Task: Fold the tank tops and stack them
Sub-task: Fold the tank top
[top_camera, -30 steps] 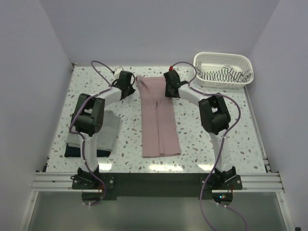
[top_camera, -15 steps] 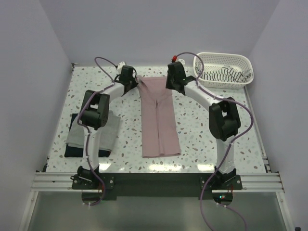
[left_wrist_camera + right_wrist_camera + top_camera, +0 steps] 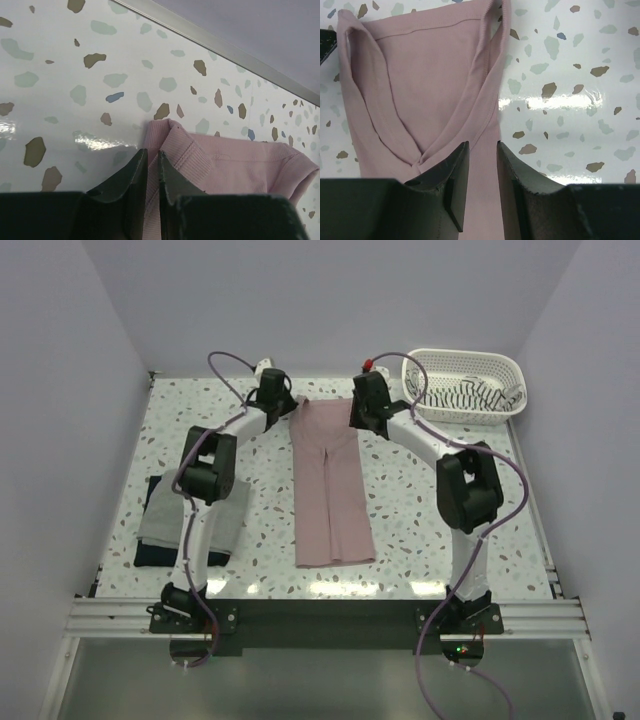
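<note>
The dusty pink tank top (image 3: 332,495) lies folded into a long strip down the middle of the table, straps at the far end. At its far left corner my left gripper (image 3: 278,400) has its jaws nearly together, and the ribbed pink strap (image 3: 172,145) runs between them. My right gripper (image 3: 365,412) is at the far right corner. Its jaws stand a finger-width apart, open above the pink cloth (image 3: 420,75). A folded light grey tank top (image 3: 160,518) rests on a dark navy one (image 3: 150,556) at the left. The striped top (image 3: 465,395) is in the basket.
The white lattice basket (image 3: 460,355) stands at the far right corner. The metal strip of the table's far edge (image 3: 225,47) and the wall run just beyond both grippers. The left arm's elbow (image 3: 205,465) hangs over the grey and navy pile.
Both grippers have moved towards the far edge and slightly right. The left jaws have narrowed onto the pink strap. The far end of the pink top has become a little narrower.
</note>
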Available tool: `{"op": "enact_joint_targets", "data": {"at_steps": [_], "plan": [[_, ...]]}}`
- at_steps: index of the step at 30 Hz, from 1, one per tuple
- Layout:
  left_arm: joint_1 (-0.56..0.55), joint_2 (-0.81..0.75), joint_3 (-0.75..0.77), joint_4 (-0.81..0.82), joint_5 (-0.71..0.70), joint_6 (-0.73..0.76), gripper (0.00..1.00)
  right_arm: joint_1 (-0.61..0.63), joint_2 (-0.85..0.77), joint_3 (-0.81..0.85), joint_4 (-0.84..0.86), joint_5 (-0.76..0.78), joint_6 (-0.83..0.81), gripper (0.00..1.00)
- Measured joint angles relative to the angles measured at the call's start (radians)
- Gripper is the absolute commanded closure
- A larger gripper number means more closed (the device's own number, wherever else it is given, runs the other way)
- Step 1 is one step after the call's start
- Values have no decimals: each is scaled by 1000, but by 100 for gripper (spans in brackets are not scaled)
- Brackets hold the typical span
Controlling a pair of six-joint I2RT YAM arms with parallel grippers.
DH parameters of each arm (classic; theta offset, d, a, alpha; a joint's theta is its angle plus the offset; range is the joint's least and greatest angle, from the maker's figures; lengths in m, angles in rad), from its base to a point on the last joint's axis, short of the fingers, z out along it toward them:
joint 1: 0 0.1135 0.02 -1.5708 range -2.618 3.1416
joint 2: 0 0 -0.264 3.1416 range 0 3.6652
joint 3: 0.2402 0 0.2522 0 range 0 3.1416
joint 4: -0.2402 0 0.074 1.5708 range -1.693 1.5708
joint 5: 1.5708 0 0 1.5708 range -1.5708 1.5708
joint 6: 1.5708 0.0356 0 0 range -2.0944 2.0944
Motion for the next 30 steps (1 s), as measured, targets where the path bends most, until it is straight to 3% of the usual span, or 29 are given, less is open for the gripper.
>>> {"op": "enact_joint_targets", "data": {"at_steps": [10,21,25,30], "plan": [[-31,64,56,-2,3,13,81,-61,31,9,59,2,13,68],[-31,71,65,-2,-17,23,81,-129,269,165,129,-2,43,69],[-31,71,65,-2,-18,23,81,-135,368,290,137,-28,59,69],[-31,71,65,-2,-18,23,81,-135,404,341,154,-58,80,69]]}}
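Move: The right hand goes for the tank top's right shoulder strap, about 13 cm ahead of it, roughly 1 cm to its right and 9 cm below. The basket's middle is some 15 cm ahead and 41 cm to the right; the left shoulder strap lies about 13 cm ahead and 19 cm to the left. The left hand is almost at that left strap: some 2 cm ahead, 2 cm right and 3 cm below. Forward and then down to the folded tank top's right shoulder strap goes the right hand, some 11 cm out and 7 cm lower, swinging right on the way and coming partly back left at the end, fingers kept about a third open beside the strap. The left hand shifts 2 cm right and 2 cm down onto the left strap's edge, then holds there, fingers slightly open. ##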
